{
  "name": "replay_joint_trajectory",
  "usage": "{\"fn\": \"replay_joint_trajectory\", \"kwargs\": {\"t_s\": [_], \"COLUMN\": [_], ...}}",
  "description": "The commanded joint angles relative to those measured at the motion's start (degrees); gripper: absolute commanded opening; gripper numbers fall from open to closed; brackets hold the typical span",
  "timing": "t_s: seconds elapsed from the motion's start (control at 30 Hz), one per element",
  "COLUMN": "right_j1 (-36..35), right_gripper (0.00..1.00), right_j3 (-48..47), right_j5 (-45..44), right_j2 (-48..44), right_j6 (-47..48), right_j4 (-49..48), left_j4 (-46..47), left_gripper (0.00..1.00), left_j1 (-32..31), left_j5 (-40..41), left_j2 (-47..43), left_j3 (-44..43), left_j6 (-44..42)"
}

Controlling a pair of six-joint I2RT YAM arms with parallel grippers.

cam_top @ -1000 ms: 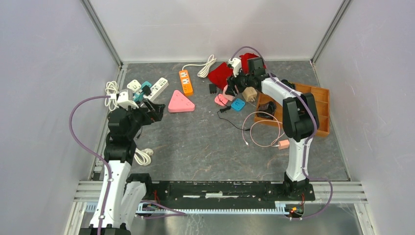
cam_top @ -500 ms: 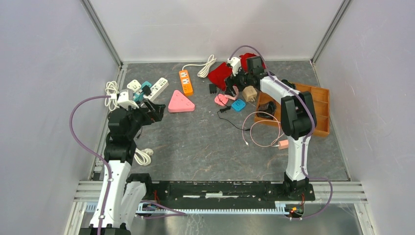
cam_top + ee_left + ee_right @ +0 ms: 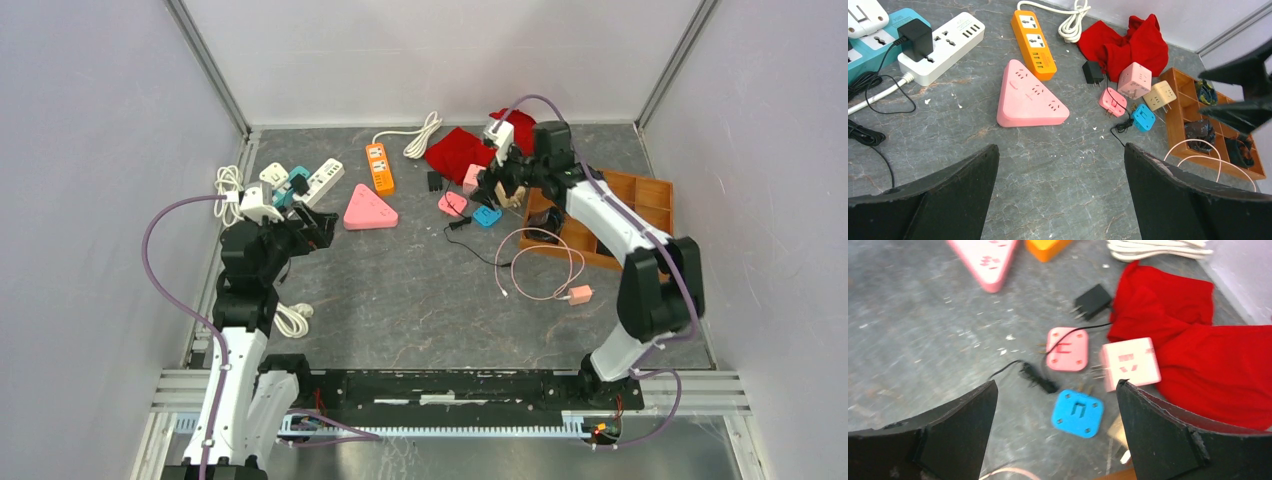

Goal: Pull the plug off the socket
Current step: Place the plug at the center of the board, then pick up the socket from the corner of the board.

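A black plug (image 3: 915, 37) sits in the white power strip (image 3: 953, 42) at the far left, next to a teal strip (image 3: 870, 52); from above, the plug (image 3: 298, 186) is just beyond my left gripper (image 3: 318, 228). The left gripper (image 3: 1061, 146) stands open over bare table, short of the strip. My right gripper (image 3: 497, 190) hovers open at the back right over loose adapters. In the right wrist view, the right gripper (image 3: 1056, 385) has a blue adapter (image 3: 1078, 412) between its fingers, untouched. A pink cube adapter (image 3: 1130, 364) lies just beyond the right finger.
A pink triangular strip (image 3: 369, 210) and an orange strip (image 3: 378, 167) lie mid-table. A red cloth (image 3: 455, 150), a flat pink adapter (image 3: 1067, 349) and a loose black adapter (image 3: 1093, 301) are near the right gripper. A wooden tray (image 3: 640, 215) and a pink cable (image 3: 540, 265) sit at right.
The right gripper has opened wider and shifted right, off the pink cube adapter toward the blue one, with its elbow swung out to the right. The left arm has not moved.
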State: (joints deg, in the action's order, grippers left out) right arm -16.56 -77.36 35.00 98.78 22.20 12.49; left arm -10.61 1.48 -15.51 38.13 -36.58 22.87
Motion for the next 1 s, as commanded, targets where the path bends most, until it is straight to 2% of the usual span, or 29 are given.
{"fn": "replay_joint_trajectory", "kwargs": {"t_s": [0.0,0.2,0.3,0.67,0.97], "right_j1": [0.1,0.2,0.0,0.0,0.0], "right_gripper": [0.95,0.95,0.95,0.94,0.94], "right_j3": [10.4,19.6,24.2,25.9,26.1], "right_j5": [11.2,19.2,23.0,27.3,28.2], "right_j2": [-9.3,-16.9,-18.2,-21.1,-21.3], "right_j6": [0.9,1.4,-1.2,0.1,1.7], "right_j4": [-2.0,-3.3,-8.8,-9.0,-8.5], "left_j4": [1.1,1.0,1.7,10.2,11.4], "left_gripper": [1.00,1.00,1.00,1.00,1.00], "left_j1": [-0.2,-0.2,-0.2,-0.2,-0.2], "left_j5": [0.3,1.4,1.6,3.1,6.0], "left_j2": [0.1,1.0,1.0,3.8,17.8], "left_j3": [-0.2,-0.1,0.4,5.4,-3.7], "left_j6": [-2.7,-3.7,-4.6,-3.8,-6.4]}}
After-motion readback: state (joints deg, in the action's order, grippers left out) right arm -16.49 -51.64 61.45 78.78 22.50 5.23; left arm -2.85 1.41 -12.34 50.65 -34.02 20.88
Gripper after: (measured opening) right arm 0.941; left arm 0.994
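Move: The pink cube plug, already let go, lies about 6 cm ahead of the right hand, 1 cm left and 10 cm below. The pink plug is level ahead-wise, 8 cm left; the blue plug 4 cm back, 1 cm right. For the left hand, the white socket strip stands some 23 cm ahead, 2 cm left and 16 cm below, with the pink triangular socket 14 cm ahead, 11 cm right, and the orange strip 26 cm ahead, 14 cm right. Heading back to clear the plugs, the empty right hand draws straight back about 15 cm over the blue plug, fast then easing off, its height dipping slightly and recovering while it turns some 20 degrees counter-clockwise. The left hand, open and empty, sinks about 5 cm and edges forward towards the white socket strip. Neither touches anything. ##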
